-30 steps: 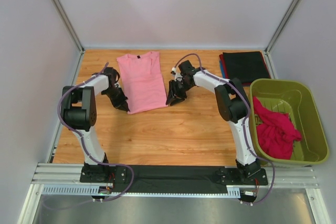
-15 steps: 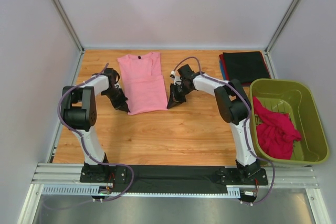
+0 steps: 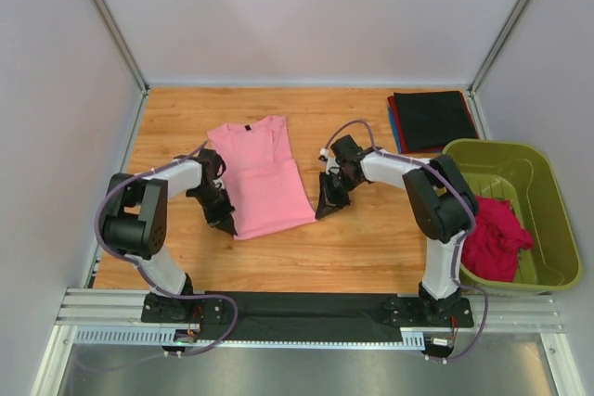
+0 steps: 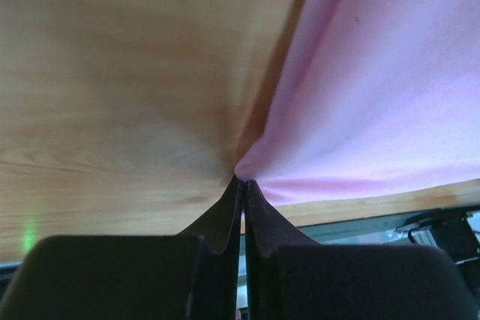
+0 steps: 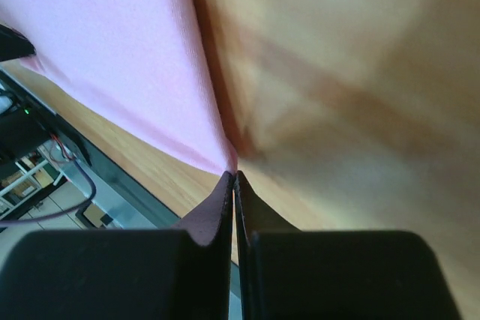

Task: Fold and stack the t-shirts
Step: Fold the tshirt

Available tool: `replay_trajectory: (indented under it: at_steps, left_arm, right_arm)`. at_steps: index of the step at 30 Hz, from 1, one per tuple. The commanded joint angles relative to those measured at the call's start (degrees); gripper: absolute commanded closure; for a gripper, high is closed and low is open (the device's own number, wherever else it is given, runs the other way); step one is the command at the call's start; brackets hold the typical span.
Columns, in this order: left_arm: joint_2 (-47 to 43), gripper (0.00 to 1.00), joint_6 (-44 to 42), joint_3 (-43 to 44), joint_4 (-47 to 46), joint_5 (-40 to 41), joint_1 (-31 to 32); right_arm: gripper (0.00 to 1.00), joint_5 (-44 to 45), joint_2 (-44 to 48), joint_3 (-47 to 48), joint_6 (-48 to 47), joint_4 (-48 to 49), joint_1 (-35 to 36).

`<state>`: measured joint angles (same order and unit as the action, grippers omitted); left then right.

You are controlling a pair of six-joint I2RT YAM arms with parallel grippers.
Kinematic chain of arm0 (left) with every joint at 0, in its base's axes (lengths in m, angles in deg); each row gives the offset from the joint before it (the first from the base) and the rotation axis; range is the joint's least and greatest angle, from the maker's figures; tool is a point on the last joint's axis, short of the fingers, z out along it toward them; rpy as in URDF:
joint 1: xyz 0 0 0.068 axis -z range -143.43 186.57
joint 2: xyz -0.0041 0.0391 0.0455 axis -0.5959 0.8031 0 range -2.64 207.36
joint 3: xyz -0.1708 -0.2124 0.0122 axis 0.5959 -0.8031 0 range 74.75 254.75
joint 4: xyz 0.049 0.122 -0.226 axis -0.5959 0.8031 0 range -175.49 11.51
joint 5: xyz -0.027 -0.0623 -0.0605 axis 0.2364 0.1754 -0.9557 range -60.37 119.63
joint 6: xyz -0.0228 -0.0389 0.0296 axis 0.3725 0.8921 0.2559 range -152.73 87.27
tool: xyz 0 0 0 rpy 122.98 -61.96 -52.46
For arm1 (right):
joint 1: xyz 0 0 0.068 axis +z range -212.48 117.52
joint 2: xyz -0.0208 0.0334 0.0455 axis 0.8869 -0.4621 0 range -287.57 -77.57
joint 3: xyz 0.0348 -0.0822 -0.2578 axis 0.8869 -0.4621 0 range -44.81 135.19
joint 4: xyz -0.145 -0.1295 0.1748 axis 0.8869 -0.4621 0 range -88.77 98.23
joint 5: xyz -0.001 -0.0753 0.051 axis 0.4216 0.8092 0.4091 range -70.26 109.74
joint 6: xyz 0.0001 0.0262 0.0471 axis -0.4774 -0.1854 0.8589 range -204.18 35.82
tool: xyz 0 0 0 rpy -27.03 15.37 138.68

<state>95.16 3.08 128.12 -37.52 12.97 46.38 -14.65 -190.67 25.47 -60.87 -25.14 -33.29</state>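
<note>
A light pink t-shirt [image 3: 263, 181] lies flat on the wooden table, collar toward the back, sleeves folded in. My left gripper [image 3: 225, 226] is shut on its near left corner, and the left wrist view shows the pink cloth [image 4: 375, 88] pinched at the tips of that gripper [image 4: 242, 181]. My right gripper [image 3: 322, 212] is shut on the near right corner, where the pink cloth [image 5: 112, 43] meets the tips of the gripper [image 5: 235, 175]. A stack of folded t-shirts [image 3: 432, 120], black on top with red and blue edges, sits at the back right.
An olive-green tub [image 3: 506, 146] stands at the right edge with a crumpled magenta-red t-shirt [image 3: 494, 234] inside, partly behind my right arm. Grey walls close in the table on three sides. A black strip runs along the near edge between the arm bases.
Both grippers have shut on the pink shirt's near corners and drawn it toward the near edge. The shirt now lies closer to the arm bases and slightly skewed.
</note>
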Motion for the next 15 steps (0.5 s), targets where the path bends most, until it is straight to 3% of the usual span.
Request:
replay_trajectory:
  at_steps: [1, 5, 9, 15]
  left_arm:
    - [-4.9, 0.94, 2.6, -5.5, 0.7, -1.9, 2.3]
    - [-9.6, 0.84, 7.8, -9.8, -1.1, -5.3, 8.5]
    - [-16.7, 0.66, 12.3, -13.7, 0.9, -5.0, 11.7]
    - [-27.5, 0.58, 14.2, -17.1, 3.3, -3.1, 12.3]
  right_arm:
    - [1.00, 2.8, 6.7, -6.4, -0.2, 0.1, 0.2]
    - [1.00, 3.0, 12.2, -13.1, 1.2, 0.7, 2.2]
    - [0.99, 4.7, 17.5, -16.7, 2.4, -1.8, 5.1]
    - [0.99, 8.0, 25.2, -20.4, 4.8, -6.0, 7.1]
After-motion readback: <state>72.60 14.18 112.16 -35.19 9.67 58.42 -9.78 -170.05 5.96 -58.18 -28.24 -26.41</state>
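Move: Both grippers already hold the pink t-shirt's near hem, one at each corner. The near table edge they drag it towards lies about 16 cm straight back from the left hand and 20 cm straight back from the right. From the left hand the shirt's middle is some 17 cm ahead and 9 cm to the right, the collar about 33 ahead and 4 right. The black folded stack sits roughly 30 cm ahead and 35 right of the right hand. Keep both grippers low and draw the hem back towards the near table edge, about 10 cm, drifting some 3 cm to the right as you go. Open the left fingers partway during the pull and let go of their corner, lifting that hand about 2 cm; keep the right fingers shut on theirs, rising slightly towards the end. ##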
